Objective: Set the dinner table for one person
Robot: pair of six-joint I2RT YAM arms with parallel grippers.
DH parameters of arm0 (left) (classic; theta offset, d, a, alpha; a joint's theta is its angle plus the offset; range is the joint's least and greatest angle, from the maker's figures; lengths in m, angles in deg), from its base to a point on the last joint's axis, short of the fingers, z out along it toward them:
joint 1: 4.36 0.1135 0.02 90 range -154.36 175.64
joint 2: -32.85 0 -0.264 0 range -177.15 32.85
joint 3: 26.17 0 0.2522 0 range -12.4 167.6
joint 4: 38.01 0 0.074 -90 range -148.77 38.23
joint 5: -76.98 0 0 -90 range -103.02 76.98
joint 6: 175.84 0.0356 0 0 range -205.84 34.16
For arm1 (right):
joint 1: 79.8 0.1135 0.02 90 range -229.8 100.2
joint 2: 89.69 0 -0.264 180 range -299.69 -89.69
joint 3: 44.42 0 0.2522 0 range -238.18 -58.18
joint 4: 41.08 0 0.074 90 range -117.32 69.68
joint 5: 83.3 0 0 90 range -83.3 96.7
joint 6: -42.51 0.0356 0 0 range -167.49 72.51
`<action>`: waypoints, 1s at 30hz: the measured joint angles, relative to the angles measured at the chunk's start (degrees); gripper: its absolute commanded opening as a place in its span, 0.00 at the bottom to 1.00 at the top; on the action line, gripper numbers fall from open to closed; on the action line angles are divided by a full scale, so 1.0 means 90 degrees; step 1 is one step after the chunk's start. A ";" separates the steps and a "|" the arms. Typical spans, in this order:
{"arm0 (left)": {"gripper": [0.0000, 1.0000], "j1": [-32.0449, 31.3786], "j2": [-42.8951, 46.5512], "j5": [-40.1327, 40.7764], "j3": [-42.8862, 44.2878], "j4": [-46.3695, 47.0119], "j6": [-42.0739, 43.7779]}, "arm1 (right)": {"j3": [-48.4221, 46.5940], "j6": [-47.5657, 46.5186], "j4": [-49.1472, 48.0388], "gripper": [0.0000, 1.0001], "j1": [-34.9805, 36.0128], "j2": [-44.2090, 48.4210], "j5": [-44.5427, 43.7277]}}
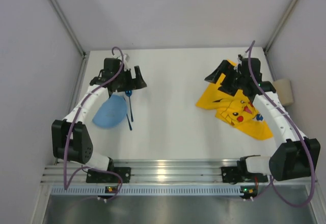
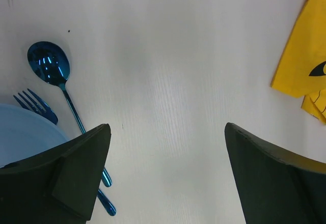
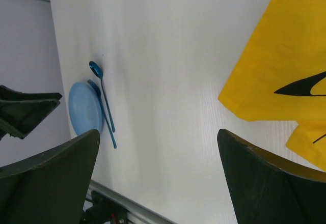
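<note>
The white dinner table [image 1: 168, 112] carries a light blue plate [image 1: 108, 113] at the left. A shiny blue spoon [image 2: 49, 63] and a blue fork [image 2: 35, 104] lie along the plate's right side, the fork's tines sticking out from under its rim. A crumpled yellow Pikachu cloth [image 1: 232, 107] lies at the right. My left gripper [image 1: 138, 77] hovers open just behind the plate, with bare table and the handle ends of the spoon and fork between its fingers in the left wrist view [image 2: 167, 132]. My right gripper [image 1: 216, 74] is open above the cloth's far left corner, also holding nothing [image 3: 158, 135].
A beige cup-like object [image 1: 283, 91] lies on its side at the right wall. A small blue item [image 1: 259, 117] shows on the cloth beside the right arm. Grey walls enclose the table on three sides, and an aluminium rail [image 1: 168, 173] runs along the near edge.
</note>
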 measured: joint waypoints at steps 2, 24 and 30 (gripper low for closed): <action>0.99 -0.0153 0.0039 0.0119 0.0163 -0.0165 0.0005 | -0.0034 0.0007 -0.0015 1.00 0.0000 0.0002 -0.0085; 0.99 -0.0367 0.1037 0.0481 -0.0362 -0.0857 -0.0124 | -0.2188 -0.1695 0.2025 1.00 0.0002 -0.2606 -0.1695; 0.99 -0.0415 0.1394 0.0483 -0.0423 -0.1209 -0.0148 | -0.2191 -0.1783 0.2193 1.00 0.0279 -0.3405 -0.2013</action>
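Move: The left part of the yellow cloth, by the black ear mark, lies about 7 cm ahead of the right hand, 5 cm to its right and some 21 cm below. The cloth's near-left corner is roughly 4 cm ahead and 8 cm left; the printed face is about 17 cm right and 2 cm back. From the left hand that ear part lies some 43 cm right and 3 cm ahead; the spoon is about 7 cm left and 1 cm back. Down towards the left part of the yellow cloth goes the open right hand, sinking about 13 cm, most of it late, while easing right and then forward some 4 cm each; its wrist tips steeper and rolls its left side down by 25 to 30 degrees. The left hand, also open, lifts a little, then draws back about 7 cm alongside the spoon, touching nothing. ##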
